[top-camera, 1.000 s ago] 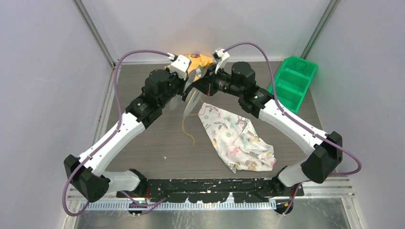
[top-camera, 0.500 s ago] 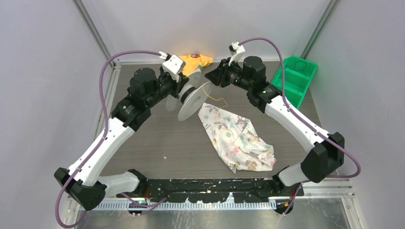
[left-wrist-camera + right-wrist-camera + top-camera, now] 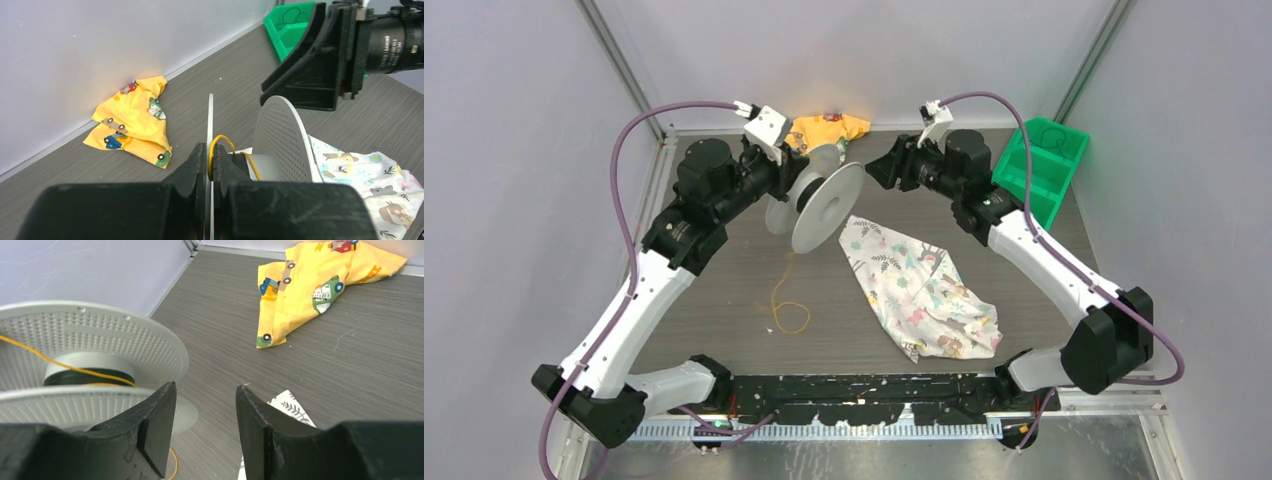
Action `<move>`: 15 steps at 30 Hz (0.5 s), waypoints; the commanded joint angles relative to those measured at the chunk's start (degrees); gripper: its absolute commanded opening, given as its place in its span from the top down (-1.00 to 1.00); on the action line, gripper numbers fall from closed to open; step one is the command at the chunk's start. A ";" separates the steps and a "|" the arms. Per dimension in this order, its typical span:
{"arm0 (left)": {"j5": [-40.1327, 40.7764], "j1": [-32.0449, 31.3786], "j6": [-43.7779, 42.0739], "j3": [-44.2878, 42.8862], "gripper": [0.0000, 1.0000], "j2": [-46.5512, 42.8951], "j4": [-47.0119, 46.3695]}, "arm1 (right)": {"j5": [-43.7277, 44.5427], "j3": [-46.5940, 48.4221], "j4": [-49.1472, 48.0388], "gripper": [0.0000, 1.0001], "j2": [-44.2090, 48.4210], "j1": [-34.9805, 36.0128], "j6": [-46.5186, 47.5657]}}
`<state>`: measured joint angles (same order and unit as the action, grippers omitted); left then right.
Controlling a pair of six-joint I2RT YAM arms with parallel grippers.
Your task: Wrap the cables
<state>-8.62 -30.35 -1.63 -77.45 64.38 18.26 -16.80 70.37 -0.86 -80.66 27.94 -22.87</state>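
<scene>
A white spool (image 3: 826, 206) hangs above the table at the back. My left gripper (image 3: 796, 186) is shut on one of its thin rims (image 3: 210, 120). The yellow cable (image 3: 221, 140) arches over the left fingers (image 3: 227, 162) and runs onto the spool's hub. In the right wrist view a strand of cable (image 3: 60, 363) crosses the hub between the rims of the spool (image 3: 95, 335). The cable's loose end lies in a loop (image 3: 790, 314) on the table below. My right gripper (image 3: 876, 170) stands open just right of the spool, its jaws (image 3: 206, 396) holding nothing.
A patterned white cloth (image 3: 919, 290) lies right of centre, under and in front of the right arm. A yellow printed cloth (image 3: 826, 128) sits against the back wall. A green bin (image 3: 1036, 170) stands at the back right.
My right gripper has opened, let go of the cable and drawn back to the right. The cable's end dropped into a loop on the table. My left arm carried the spool higher.
</scene>
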 commanded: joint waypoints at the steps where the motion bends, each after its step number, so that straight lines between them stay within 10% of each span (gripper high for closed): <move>1: -0.43 0.30 1.36 -3.41 0.99 -1.55 -5.44 | -2.13 -2.75 -3.31 -0.14 6.62 -0.77 0.50; 6: 0.20 0.38 1.36 -3.50 0.99 -1.00 -5.90 | -8.84 -7.65 -6.86 -0.56 10.16 -0.68 -0.07; 15: 5.00 0.47 4.59 -3.46 0.99 -1.22 -8.57 | -9.78 -13.22 -9.98 -0.61 10.17 1.27 -2.33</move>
<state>-6.96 -30.24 0.78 -77.71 64.60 17.58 -25.12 58.85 -6.50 -70.76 28.36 -24.03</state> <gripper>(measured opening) 0.046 0.803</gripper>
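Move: The spool, held up in the left hand, has its middle about 7 cm back and 9 cm to the left of the right hand, some 3 cm higher; from the left hand it lies about 1 cm back, 3 cm right and 6 cm below. The cable's loose tail hangs roughly 15 cm back, 15 cm left and 16 cm below the right hand. On the table, 30 cm below that hand, the yellow cloth lies about 24 cm ahead and 10 cm left, the patterned cloth some 12 cm back and 10 cm right. Back towards its own base, about 6 cm, the right hand travels alongside the spool's outer flange, arching up slightly and sinking back to its starting height. It turns roughly 10 degrees counter-clockwise while its fingers spread from half open to wide, empty. The left hand keeps its pinch on the far flange and the yellow cable, practically still. ##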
